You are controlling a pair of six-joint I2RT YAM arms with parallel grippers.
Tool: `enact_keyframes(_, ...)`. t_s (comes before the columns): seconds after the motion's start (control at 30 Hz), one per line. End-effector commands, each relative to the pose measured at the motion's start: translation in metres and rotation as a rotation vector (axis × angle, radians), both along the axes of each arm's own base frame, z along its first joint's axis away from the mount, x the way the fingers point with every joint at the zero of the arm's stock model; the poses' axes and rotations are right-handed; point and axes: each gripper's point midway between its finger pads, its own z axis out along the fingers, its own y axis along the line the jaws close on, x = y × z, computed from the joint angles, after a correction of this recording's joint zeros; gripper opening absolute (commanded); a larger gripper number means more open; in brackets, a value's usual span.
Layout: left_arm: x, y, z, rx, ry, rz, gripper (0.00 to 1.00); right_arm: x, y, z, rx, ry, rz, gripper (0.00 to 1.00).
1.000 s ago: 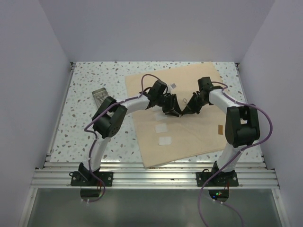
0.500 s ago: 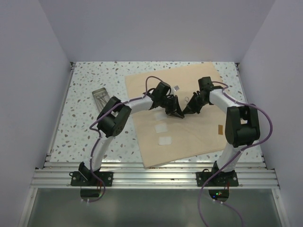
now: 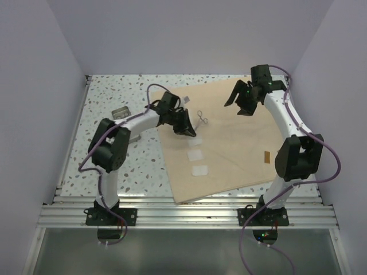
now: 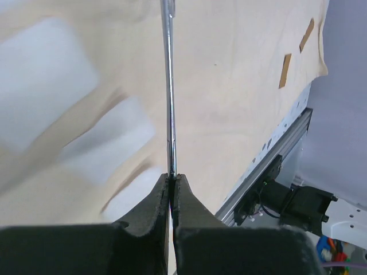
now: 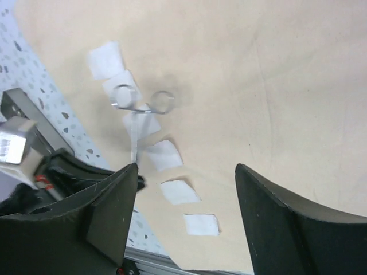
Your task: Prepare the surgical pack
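Note:
The tan cloth (image 3: 235, 149) of the surgical pack lies spread flat on the table. My left gripper (image 3: 187, 128) is shut on the thin shaft of a steel instrument (image 4: 169, 109), near its tip. Its two ring handles (image 3: 200, 117) point away toward the right, just over the cloth. In the right wrist view the same instrument (image 5: 140, 106) shows above several white gauze squares (image 5: 179, 192). My right gripper (image 3: 241, 102) hangs open over the cloth's back right part with nothing between its fingers. The silver tin (image 3: 118, 112) sits off the cloth at the left, partly behind the left arm.
Three gauze squares (image 3: 198, 162) lie on the cloth in front of the left gripper. A brown strip of tape (image 3: 266, 156) sticks to the cloth at the right. The speckled table (image 3: 114, 91) is boxed in by white walls, with a metal rail (image 3: 183, 213) at the near edge.
The right gripper has opened, let go of the instrument and drawn back and up to the right. The left gripper has shut on the instrument and carried it left.

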Motion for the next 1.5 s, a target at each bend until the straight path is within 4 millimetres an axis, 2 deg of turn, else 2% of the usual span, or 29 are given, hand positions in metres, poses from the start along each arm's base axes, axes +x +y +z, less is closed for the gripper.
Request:
enact_keyframes(0.0, 0.017, 0.082, 0.053, 0.015, -0.149, 0.152, 0.00, -0.024, -0.009, 0.022, -0.050, -0.009, 0.044, 0.73)
enact_keyframes(0.03, 0.016, 0.099, 0.079, -0.003, -0.203, 0.191, 0.00, -0.024, -0.005, 0.020, -0.031, -0.013, 0.046, 0.73)
enact_keyframes(0.07, 0.023, 0.127, 0.083, 0.010, -0.211, 0.266, 0.00, -0.025, -0.003, 0.020, -0.024, -0.016, 0.047, 0.73)
enact_keyframes(0.1, 0.021, 0.144, 0.085, 0.017, -0.204, 0.310, 0.00, -0.028, 0.001, 0.014, -0.016, -0.004, 0.054, 0.73)
enact_keyframes(0.13, 0.010, 0.162, 0.090, 0.017, -0.212, 0.350, 0.00, -0.033, 0.008, 0.005, -0.003, 0.020, 0.064, 0.73)
enact_keyframes(0.17, 0.016, 0.195, 0.090, 0.026, -0.207, 0.443, 0.00, -0.036, 0.011, 0.001, 0.003, 0.033, 0.068, 0.74)
enact_keyframes(0.2, 0.006, 0.212, 0.089, 0.029, -0.201, 0.487, 0.00, -0.039, 0.020, -0.004, 0.009, 0.046, 0.086, 0.74)
enact_keyframes(0.3, 0.003, 0.267, 0.083, 0.067, -0.176, 0.624, 0.00, -0.043, 0.038, -0.009, 0.006, 0.056, 0.130, 0.74)
enact_keyframes(0.37, 0.003, 0.288, 0.077, 0.105, -0.165, 0.673, 0.00, -0.044, 0.045, -0.012, 0.013, 0.063, 0.147, 0.74)
enact_keyframes(0.47, 0.003, 0.307, 0.068, 0.092, -0.133, 0.738, 0.00, -0.045, 0.057, -0.014, 0.020, 0.077, 0.166, 0.75)
enact_keyframes(0.5, 0.001, 0.311, 0.061, 0.096, -0.109, 0.757, 0.00, -0.045, 0.060, -0.012, 0.018, 0.074, 0.173, 0.75)
enact_keyframes(0.57, 0.006, 0.319, 0.060, 0.075, -0.127, 0.776, 0.00, -0.045, 0.062, -0.012, 0.017, 0.074, 0.178, 0.75)
enact_keyframes(0.7, 0.010, 0.321, 0.039, 0.036, -0.062, 0.792, 0.00, -0.050, 0.061, -0.017, 0.002, 0.094, 0.187, 0.75)
enact_keyframes(0.93, 0.030, 0.318, 0.030, -0.036, -0.043, 0.812, 0.00, -0.057, 0.059, -0.026, -0.010, 0.116, 0.196, 0.75)
enact_keyframes(1.27, 0.047, 0.321, 0.011, -0.044, 0.008, 0.823, 0.00, -0.063, 0.074, -0.041, -0.017, 0.143, 0.248, 0.75)
enact_keyframes(1.37, 0.045, 0.324, 0.008, -0.016, 0.011, 0.827, 0.19, -0.068, 0.077, -0.046, -0.025, 0.154, 0.271, 0.75)
enact_keyframes(1.4, 0.045, 0.324, 0.009, -0.010, 0.005, 0.824, 0.33, -0.071, 0.077, -0.049, -0.027, 0.162, 0.282, 0.75)
enact_keyframes(1.47, 0.042, 0.326, 0.009, 0.005, 0.013, 0.829, 0.40, -0.075, 0.078, -0.052, -0.034, 0.170, 0.298, 0.74)
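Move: The left hand, already gripping the ring-handled instrument by its tip, has the metal tray about 33 cm to its left, 5 cm ahead and 7 cm below. Right under it, 2 cm back and 1 cm left, lies one gauze square; a second gauze square is 10 cm back and 1 cm left, both 8 cm down. The empty right hand has the tray about 53 cm left, 4 cm back; the first gauze square is 18 cm left, 12 cm back, 17 cm below. The left fingers keep their pinch on the instrument's tip end, sweeping it some 32 cm left in a rise and then a descent into the tray, wrist turning nearly 50 degrees counter-clockwise; over the tray's near end they open and let go. The right hand, open and empty, after a small rise eases left, back and down towards the gauze squares. ##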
